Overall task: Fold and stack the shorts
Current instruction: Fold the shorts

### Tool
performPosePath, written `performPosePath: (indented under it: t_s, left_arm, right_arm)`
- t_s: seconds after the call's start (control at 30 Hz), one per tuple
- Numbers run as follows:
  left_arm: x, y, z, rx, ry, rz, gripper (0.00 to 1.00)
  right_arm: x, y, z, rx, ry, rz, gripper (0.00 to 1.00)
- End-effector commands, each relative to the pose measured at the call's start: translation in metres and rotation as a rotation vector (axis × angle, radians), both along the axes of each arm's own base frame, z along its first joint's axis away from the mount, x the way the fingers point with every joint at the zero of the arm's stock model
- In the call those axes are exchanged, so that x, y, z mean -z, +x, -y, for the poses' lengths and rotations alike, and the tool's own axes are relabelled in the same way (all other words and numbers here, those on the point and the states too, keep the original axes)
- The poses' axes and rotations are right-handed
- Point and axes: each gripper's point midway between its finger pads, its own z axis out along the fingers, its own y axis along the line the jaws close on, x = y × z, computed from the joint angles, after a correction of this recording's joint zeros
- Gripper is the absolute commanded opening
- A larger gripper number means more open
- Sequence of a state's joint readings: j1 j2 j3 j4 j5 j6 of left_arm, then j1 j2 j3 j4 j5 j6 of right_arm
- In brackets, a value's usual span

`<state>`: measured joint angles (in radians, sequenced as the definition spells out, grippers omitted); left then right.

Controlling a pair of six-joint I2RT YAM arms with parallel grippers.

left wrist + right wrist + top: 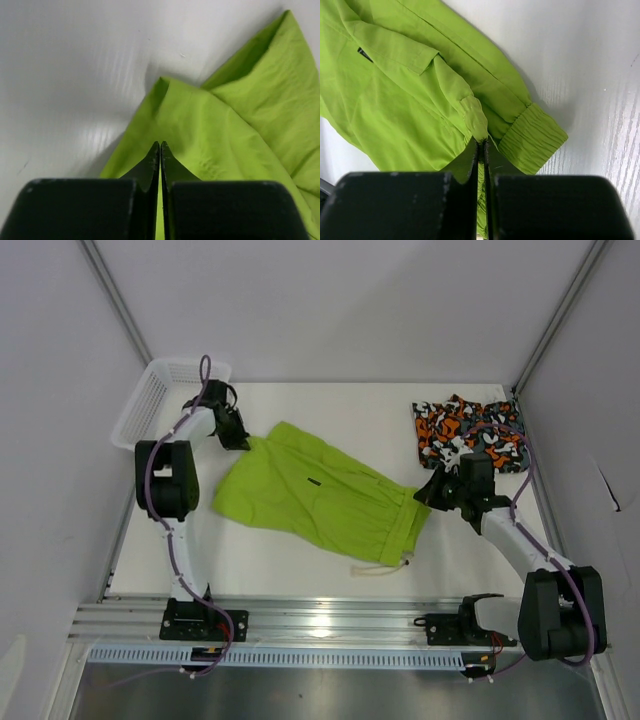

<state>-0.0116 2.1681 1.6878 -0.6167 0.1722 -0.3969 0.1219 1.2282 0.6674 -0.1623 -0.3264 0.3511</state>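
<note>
The lime green shorts [310, 495] lie spread across the middle of the white table, waistband toward the right, with a white drawstring [380, 568] trailing at the front. My left gripper [243, 440] is shut just above their far left leg corner; the left wrist view shows green cloth [225, 135] lying loose beneath the closed fingertips [160, 146]. My right gripper [428, 492] is shut on a fold at the elastic waistband [532, 137], its tips [481, 142] biting the fabric [395, 100]. The camo shorts [465, 430] lie in a bundle at the back right, just behind the right arm.
A white mesh basket [150, 400] stands at the back left corner, behind the left arm. White walls with grey posts close in the table on three sides. An aluminium rail [320, 620] carrying both arm bases runs along the near edge.
</note>
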Motion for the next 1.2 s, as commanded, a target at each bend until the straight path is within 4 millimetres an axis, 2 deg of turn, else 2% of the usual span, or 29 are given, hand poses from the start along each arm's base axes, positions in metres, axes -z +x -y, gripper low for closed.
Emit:
performPosePath:
  t_s: [0.0, 0.17, 0.33, 0.37, 0.47, 0.53, 0.57, 0.6, 1.0, 1.17]
  left_arm:
    - [-0.073, 0.006, 0.006, -0.008, -0.057, 0.159, 0.00]
    - [-0.099, -0.002, 0.008, -0.013, -0.077, 0.205, 0.00]
    - [-0.113, -0.003, 0.009, -0.009, -0.082, 0.242, 0.00]
    - [-0.110, -0.003, 0.009, -0.003, -0.084, 0.227, 0.00]
    - [-0.086, -0.004, 0.009, 0.002, -0.081, 0.154, 0.31]
    - [-0.072, -0.004, 0.008, -0.002, -0.072, 0.143, 0.43]
    - [-0.067, -0.004, 0.008, 0.000, -0.071, 0.139, 0.53]
    - [-0.059, -0.005, 0.008, 0.006, -0.070, 0.122, 0.56]
    - [-0.009, -0.014, -0.002, 0.009, -0.008, 0.013, 0.59]
    - [-0.003, -0.012, -0.005, 0.004, 0.011, 0.012, 0.59]
  right_arm:
    - [-0.022, 0.003, -0.002, 0.004, 0.048, 0.081, 0.00]
    - [-0.027, 0.002, 0.001, 0.016, 0.059, 0.088, 0.00]
    - [-0.024, 0.002, 0.005, 0.035, 0.069, 0.079, 0.00]
    - [-0.024, 0.002, 0.004, 0.029, 0.074, 0.078, 0.00]
    - [-0.019, 0.002, 0.004, 0.028, 0.083, 0.064, 0.00]
    - [-0.016, 0.002, 0.003, 0.022, 0.088, 0.058, 0.00]
    - [-0.016, 0.002, 0.003, 0.022, 0.091, 0.057, 0.00]
    - [-0.015, 0.002, 0.003, 0.019, 0.092, 0.055, 0.00]
    - [-0.010, 0.001, 0.001, 0.014, 0.105, 0.045, 0.00]
    - [-0.009, 0.001, 0.000, 0.008, 0.108, 0.040, 0.00]
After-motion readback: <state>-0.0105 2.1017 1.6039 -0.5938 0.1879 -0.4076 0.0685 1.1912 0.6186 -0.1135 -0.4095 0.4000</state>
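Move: The left hand's shut, empty fingers are at the shorts' far-left corner: its tip lies about 3 cm ahead, 1 cm to the right and 1 cm below. The cloth's next raised peak is some 6 cm ahead and 8 cm right; the white basket's middle is 11 cm ahead and 18 cm left. From the right hand, holding the waistband, that corner lies roughly 17 cm ahead, 38 cm left and 7 cm lower, and the patterned shorts 18 cm ahead, 13 cm right. The right fingers keep their pinch on the green waistband, rising barely 1 cm and easing partway down again. The shut left fingers come up off the shorts without any cloth, climb about 9 cm, open to a bit over half, then sink almost as far, ending 1–2 cm nearer the base and spread above the cloth's left edge. The left hand tips up some 10 degrees on the rise and levels back. ##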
